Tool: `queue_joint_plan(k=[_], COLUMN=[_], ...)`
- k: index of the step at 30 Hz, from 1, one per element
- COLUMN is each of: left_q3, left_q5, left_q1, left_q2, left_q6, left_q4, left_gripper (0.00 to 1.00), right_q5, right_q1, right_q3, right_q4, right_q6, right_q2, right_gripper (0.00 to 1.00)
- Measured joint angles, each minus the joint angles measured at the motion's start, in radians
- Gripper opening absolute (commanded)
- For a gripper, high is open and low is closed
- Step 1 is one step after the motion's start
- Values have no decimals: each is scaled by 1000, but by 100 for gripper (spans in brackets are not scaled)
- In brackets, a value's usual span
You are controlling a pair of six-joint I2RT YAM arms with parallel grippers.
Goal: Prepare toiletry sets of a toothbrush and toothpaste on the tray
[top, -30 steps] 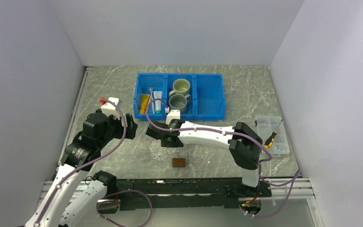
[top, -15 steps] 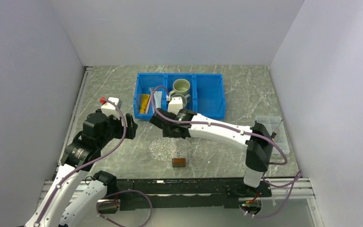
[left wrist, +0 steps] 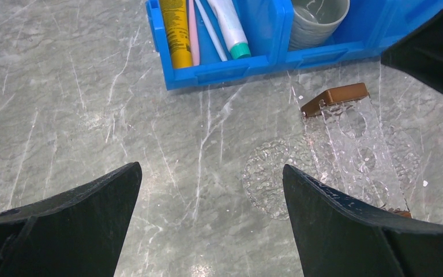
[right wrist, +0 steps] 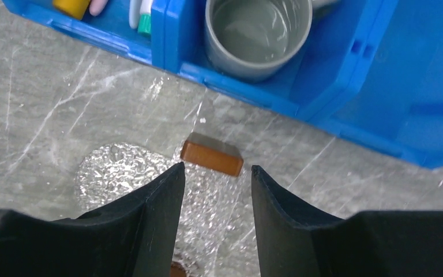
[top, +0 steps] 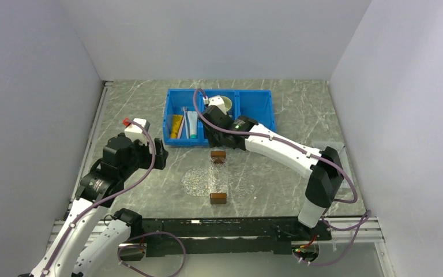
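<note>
Both toothpaste tubes lie in the left compartment of the blue bin (top: pixel 259 115): a yellow one (left wrist: pixel 176 32) and a white one with a teal cap (left wrist: pixel 231 26). Between them lie a pink toothbrush (left wrist: pixel 193 32) and a pale one (left wrist: pixel 210 29). The clear glittery tray (top: pixel 199 180) rests on the table in front of the bin. My right gripper (top: pixel 212 134) hovers open and empty at the bin's front wall. In the right wrist view its tips (right wrist: pixel 217 170) frame a brown block (right wrist: pixel 213 156). My left gripper (left wrist: pixel 210 168) hangs wide open over bare table, left of the tray (left wrist: pixel 271 179).
Two grey mugs stand in the bin's middle compartment, one (right wrist: pixel 256 34) right ahead of my right fingers. A second brown block (top: pixel 218 198) lies at the tray's near edge. A small clear box (top: pixel 325 145) sits at the far right, partly behind my right arm.
My right arm has swung from over the tray toward the bin, uncovering the far brown block, and its jaws have narrowed a little. The left arm has not moved.
</note>
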Motion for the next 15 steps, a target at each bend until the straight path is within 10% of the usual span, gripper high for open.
queue_joint_plan(k=[15], left_q3=[0], left_q5=[-8], left_q1=[0], left_q2=[20], left_q6=[0], left_q4=[-3], left_gripper=[100], right_q5=[-262], right_q1=[-125], right_q3=[-26], right_q4=[254], right_q6=[-523], right_q2=[90], right_gripper=[53])
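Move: The grey mug, which I seem to go for, stands in the box's middle bay about 12 cm ahead of my right hand, 1 cm to its left and 10 cm below. The green mug is some 8 cm beyond it and 2 cm to its right; the toothpaste lies level with it, 9 cm farther left. The holder's far brown block is 3 cm ahead and 1 cm left of my right hand. From my left hand, the grey mug is 18 cm ahead, 24 cm right. With empty fingers kept about half open, I carry my right hand forward some 5 cm, off the brown block and towards the grey mug, sinking about 2 cm and easing a little left on the way. Meanwhile I swing the hand roughly 25 degrees counter-clockwise. I touch nothing yet. ##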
